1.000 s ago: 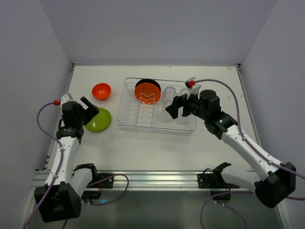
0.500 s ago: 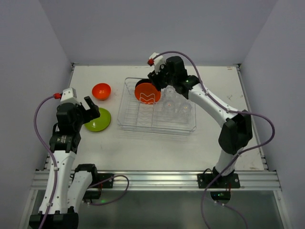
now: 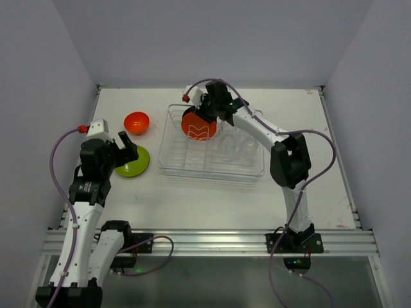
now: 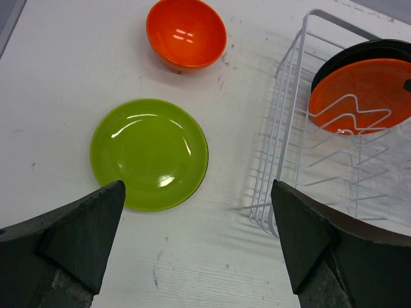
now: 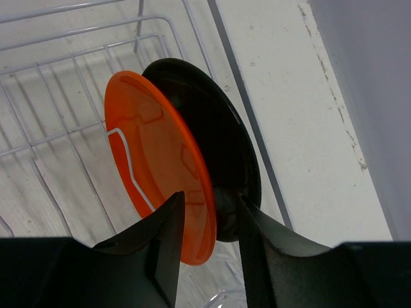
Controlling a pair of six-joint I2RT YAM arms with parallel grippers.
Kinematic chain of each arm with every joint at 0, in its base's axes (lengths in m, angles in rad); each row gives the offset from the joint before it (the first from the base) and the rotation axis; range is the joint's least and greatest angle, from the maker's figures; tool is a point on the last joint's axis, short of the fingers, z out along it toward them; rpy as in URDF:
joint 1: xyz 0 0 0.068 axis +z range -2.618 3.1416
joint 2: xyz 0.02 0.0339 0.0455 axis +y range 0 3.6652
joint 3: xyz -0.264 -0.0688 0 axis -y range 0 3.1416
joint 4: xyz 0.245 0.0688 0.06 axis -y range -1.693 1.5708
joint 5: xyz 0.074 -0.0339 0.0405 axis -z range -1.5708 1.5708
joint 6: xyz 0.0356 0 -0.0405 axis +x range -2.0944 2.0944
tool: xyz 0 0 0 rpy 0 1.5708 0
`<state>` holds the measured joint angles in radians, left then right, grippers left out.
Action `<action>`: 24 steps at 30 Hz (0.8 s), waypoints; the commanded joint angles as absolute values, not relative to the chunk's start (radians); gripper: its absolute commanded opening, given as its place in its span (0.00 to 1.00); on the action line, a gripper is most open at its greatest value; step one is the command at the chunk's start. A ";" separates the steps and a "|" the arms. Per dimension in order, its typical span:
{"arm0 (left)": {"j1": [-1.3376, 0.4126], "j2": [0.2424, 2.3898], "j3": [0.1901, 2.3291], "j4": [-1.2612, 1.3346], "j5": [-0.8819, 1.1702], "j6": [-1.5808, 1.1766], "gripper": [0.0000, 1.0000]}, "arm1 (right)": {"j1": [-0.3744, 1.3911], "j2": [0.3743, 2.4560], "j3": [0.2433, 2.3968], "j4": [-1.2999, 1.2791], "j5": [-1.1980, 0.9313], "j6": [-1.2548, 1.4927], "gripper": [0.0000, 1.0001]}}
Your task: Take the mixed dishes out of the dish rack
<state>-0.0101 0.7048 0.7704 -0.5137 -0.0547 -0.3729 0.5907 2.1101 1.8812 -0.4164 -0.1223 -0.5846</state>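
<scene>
The dish rack (image 3: 192, 168) holds a red-orange plate (image 3: 198, 125) standing upright, with a black plate (image 3: 191, 110) just behind it. Clear tumblers (image 3: 236, 145) sit at the rack's right end. My right gripper (image 3: 208, 113) is down over the tops of the plates. In the right wrist view its jaws (image 5: 209, 237) straddle the red-orange plate (image 5: 151, 160): one finger in front, the other between it and the black plate (image 5: 221, 141), with a gap still showing. My left gripper (image 4: 196, 237) hangs open above the lime green plate (image 4: 149, 153). The orange bowl (image 4: 186, 32) lies beyond it.
The lime green plate (image 3: 133, 162) and orange bowl (image 3: 137, 122) lie on the white table left of the rack. The rack's wire side (image 4: 282, 128) is close to my left gripper's right finger. Walls enclose the table on three sides.
My right arm has swung from the rack's right side to its back left and dropped onto the plates, its jaws narrowing. The left arm has lifted slightly and stayed open.
</scene>
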 commanded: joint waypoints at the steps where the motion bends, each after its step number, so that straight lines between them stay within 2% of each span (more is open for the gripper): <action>1: -0.017 0.698 0.761 -0.482 -0.032 -0.341 1.00 | 0.588 2.129 1.945 -0.454 -0.133 -0.640 0.40; 6: -0.017 0.704 0.759 -0.479 -0.014 -0.336 1.00 | 0.589 2.149 1.942 -0.448 -0.152 -0.644 0.35; 9: -0.017 0.707 0.759 -0.476 -0.006 -0.333 1.00 | 0.589 2.172 1.951 -0.459 -0.166 -0.666 0.28; 13: -0.017 0.704 0.758 -0.474 -0.005 -0.333 1.00 | 0.589 2.180 1.956 -0.459 -0.163 -0.681 0.09; 17: -0.017 0.701 0.756 -0.474 -0.005 -0.333 1.00 | 0.589 2.132 1.922 -0.434 -0.182 -0.692 0.00; 24: -0.015 0.696 0.756 -0.474 -0.005 -0.333 1.00 | 0.591 2.005 1.830 -0.377 -0.206 -0.762 0.00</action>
<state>-0.0101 0.7067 0.7551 -0.5091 -0.0246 -0.3683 0.5850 2.1193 1.8515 -0.4294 -0.1795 -0.7078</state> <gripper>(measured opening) 0.997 0.087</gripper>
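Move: The orange plate stands in the rack with its middle about 7 cm below the right hand, some 4 cm to its left and level fore and aft; its upper right rim is already between the open fingertips. The black plate stands about 3 cm farther out behind the orange plate, and the nearest glass is roughly 8 cm to the hand's right, 2 cm out and 10 cm down. From the left hand the orange plate lies about 22 cm ahead, 23 cm right and 12 cm below. Lower the right gripper about 2.5 cm straight down so its fingers straddle the orange plate's upper right rim, one finger in the gap before the black plate. Close the half-open fingers and pinch the rim, then keep hold and start easing up and back by about half a centimetre, with the wrist turning slightly counter-clockwise. ##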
